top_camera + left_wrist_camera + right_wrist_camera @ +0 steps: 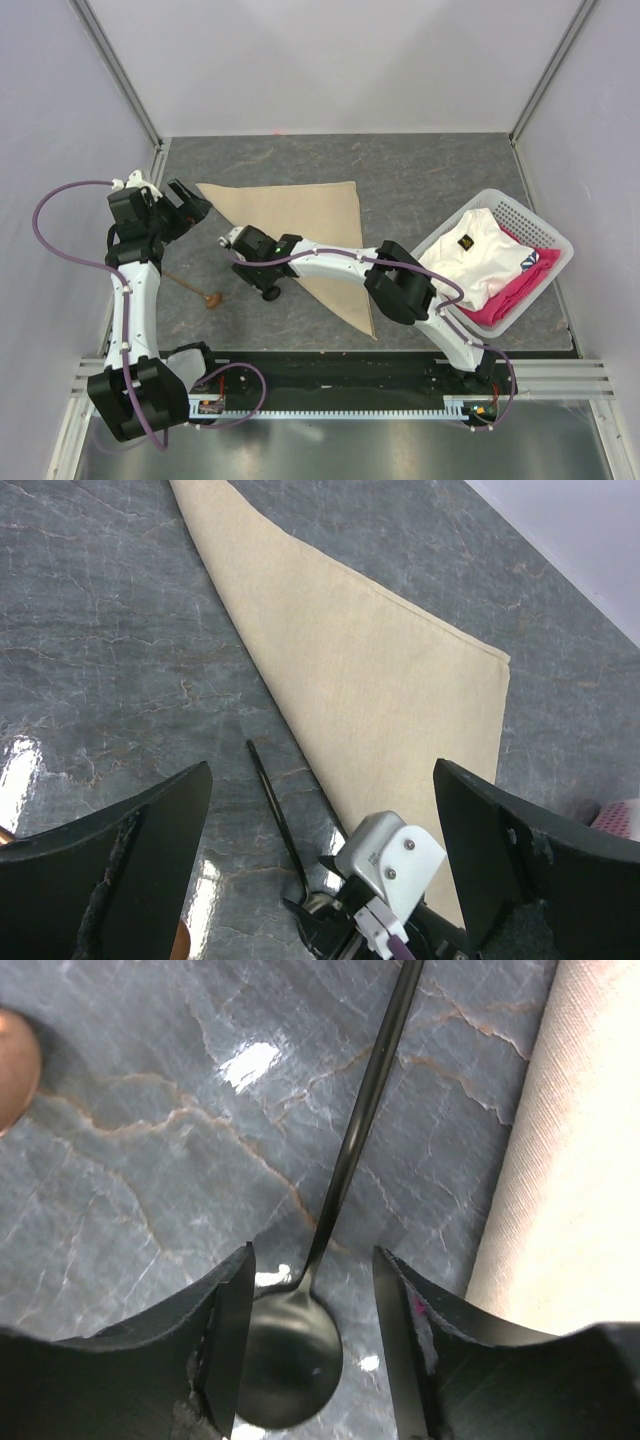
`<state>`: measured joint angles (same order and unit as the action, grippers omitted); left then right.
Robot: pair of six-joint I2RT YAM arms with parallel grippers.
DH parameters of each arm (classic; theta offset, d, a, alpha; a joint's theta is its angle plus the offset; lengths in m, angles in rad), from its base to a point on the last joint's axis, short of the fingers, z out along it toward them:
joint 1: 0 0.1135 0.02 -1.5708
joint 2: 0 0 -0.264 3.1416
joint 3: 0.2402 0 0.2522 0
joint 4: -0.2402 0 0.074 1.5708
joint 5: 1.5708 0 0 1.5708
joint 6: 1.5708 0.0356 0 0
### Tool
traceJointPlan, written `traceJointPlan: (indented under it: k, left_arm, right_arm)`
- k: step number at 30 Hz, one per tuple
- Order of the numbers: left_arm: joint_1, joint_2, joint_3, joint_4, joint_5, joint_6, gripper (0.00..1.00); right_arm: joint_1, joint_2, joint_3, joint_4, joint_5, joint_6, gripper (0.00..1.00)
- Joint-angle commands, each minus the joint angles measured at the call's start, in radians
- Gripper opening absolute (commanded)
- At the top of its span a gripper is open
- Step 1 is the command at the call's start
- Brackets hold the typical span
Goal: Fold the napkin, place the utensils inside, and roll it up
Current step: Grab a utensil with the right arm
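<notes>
The beige napkin [310,225] [370,670] [570,1160] lies flat, folded into a triangle. A black spoon [290,1350] [272,800] rests on the table just off the napkin's left edge. My right gripper [266,288] [312,1250] is low over it, open, with a jaw on each side of the bowl and a gap on the right side. A second utensil with a small brown head [210,299] [15,1065] lies further left. My left gripper [195,212] [320,770] hovers wide open near the napkin's left corner, holding nothing.
A white basket [545,235] at the right holds a white cloth [480,250] and a pink-red cloth [510,295]. Frame posts and grey walls close in the table at the back and sides.
</notes>
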<state>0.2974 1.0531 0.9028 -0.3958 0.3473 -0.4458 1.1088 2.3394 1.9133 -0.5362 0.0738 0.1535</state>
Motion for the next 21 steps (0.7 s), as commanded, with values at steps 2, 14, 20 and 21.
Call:
traceJointPlan:
  k: [2,14,20,21]
  left_arm:
    - [0.005,-0.007,-0.002,0.015,0.036,0.033,0.99]
    - [0.005,-0.01,-0.002,0.017,0.048,0.032,0.99]
    - [0.006,-0.011,-0.004,0.017,0.05,0.029,0.99]
    - [0.006,-0.013,-0.004,0.017,0.05,0.029,0.99]
  right_arm:
    - [0.005,0.04,0.062,-0.01,0.032,0.011,0.56]
    - [0.031,0.092,0.107,-0.073,0.135,0.001,0.24]
    - [0.036,0.094,0.112,-0.082,0.167,0.029,0.0]
    - [0.034,0.089,0.113,-0.085,0.169,0.034,0.0]
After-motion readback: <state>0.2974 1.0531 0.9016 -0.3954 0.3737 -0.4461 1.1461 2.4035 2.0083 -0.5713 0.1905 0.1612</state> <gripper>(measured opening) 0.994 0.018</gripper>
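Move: The black spoon's thin handle already passes between the right hand's open fingers close to its bowl. The spoon's middle lies about 4 cm ahead, 3 cm left and 1 cm below. Of its neighbours, the wooden spoon's middle is some 16 cm left and 1 cm back, the napkin's about 10 cm ahead and 11 cm right. From the left hand, the black spoon is roughly 15 cm right, 3 cm back and 20 cm down. Leftward by about 1 cm, low over the table, the right hand eases along as its fingers close from a bit over half open to nearly shut, pinching the black spoon's handle just beyond the bowl. It also edges forward up to 1 cm and partly back, its fingertips tilting up some 5 degrees. ##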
